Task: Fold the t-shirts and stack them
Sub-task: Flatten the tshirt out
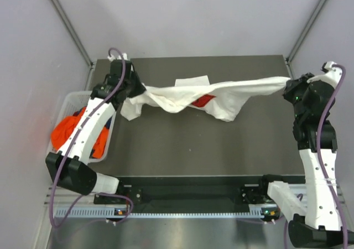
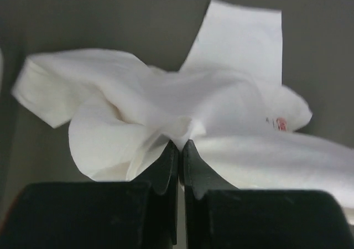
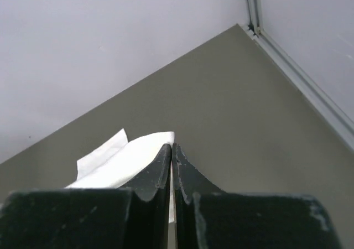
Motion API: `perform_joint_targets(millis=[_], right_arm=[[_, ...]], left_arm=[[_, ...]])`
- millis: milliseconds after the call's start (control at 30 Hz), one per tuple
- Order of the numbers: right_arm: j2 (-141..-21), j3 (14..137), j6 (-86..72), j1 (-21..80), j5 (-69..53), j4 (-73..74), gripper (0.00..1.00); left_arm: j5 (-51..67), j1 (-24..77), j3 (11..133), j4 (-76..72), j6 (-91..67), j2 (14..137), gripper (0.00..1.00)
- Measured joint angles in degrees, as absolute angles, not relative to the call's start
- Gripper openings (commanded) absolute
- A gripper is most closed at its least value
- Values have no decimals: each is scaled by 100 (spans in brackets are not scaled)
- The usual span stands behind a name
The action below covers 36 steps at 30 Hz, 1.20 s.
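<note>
The white t-shirt (image 1: pixel 221 97) with a red chest print (image 1: pixel 203 100) hangs stretched across the back of the table between both arms, sagging in the middle. My left gripper (image 1: pixel 137 89) is shut on its left end, where white cloth (image 2: pixel 166 110) bunches at the closed fingertips (image 2: pixel 180 144). At the far right my right gripper (image 1: pixel 289 84) is shut on the other end, a white edge (image 3: pixel 138 155) pinched between its fingers. An orange t-shirt (image 1: pixel 69 128) lies in the basket. The dark blue one shows partly beside it.
A white lattice basket (image 1: pixel 71 100) stands off the table's left edge beside the left arm. A white flap of the stretched shirt sticks out behind its middle. Grey walls enclose the back and sides.
</note>
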State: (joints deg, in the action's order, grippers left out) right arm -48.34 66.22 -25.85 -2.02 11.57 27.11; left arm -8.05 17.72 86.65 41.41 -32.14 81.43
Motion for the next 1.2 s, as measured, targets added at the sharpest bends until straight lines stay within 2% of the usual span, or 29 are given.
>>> perform_joint_targets(millis=[133, 233, 333, 400, 667, 833, 1200], right_arm=[[-4674, 6554, -2477, -200, 1391, 3070, 0], [-4560, 6292, -2353, -200, 1673, 3575, 0], [-4565, 6224, -2268, -200, 1833, 3909, 0], [-4552, 6224, -2222, -200, 1953, 4095, 0], [-4333, 6106, -2204, -200, 1957, 4222, 0], [-4235, 5970, -2209, -200, 1835, 4246, 0], [-4160, 5808, -2231, -200, 1527, 4165, 0]], left_arm=[[513, 1675, 6949, 3124, -3435, 7968, 8], [1135, 1741, 6093, 2836, -3616, 8294, 21], [1214, 1754, 5747, 2919, -3719, 8497, 24], [1173, 1750, 5645, 3006, -3728, 8442, 31], [888, 1758, 5229, 3188, -3710, 7400, 47], [1037, 1774, 4875, 2991, -3795, 7301, 50], [1216, 2091, 4023, 1704, -4458, 7712, 48]])
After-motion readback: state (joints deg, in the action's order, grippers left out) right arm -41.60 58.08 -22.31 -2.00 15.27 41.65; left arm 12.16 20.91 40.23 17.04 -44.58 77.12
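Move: Some 8 cm back, 4 cm to the right and 23 cm below the left hand, which holds one end of the slung t-shirt, is the bare table spot for laying it; the red print in the sag hangs about 21 cm right, 2 cm ahead and 18 cm below, and the basket stands 23 cm left and 8 cm back. For the right hand, still gripping the other end, the table to lower towards is 5 cm back, 1 cm right and 32 cm down. Swooping down nearly 20 cm and back with its fingers tipping some 25 degrees lower, the left hand lays its end of the t-shirt on the table and opens to about half, letting go; it eases up slightly while drawing back, then sinks again in front of the shirt's near edge. The right hand keeps its pinch, lowering about 9 cm and coming back 5 cm, also tipping down. ##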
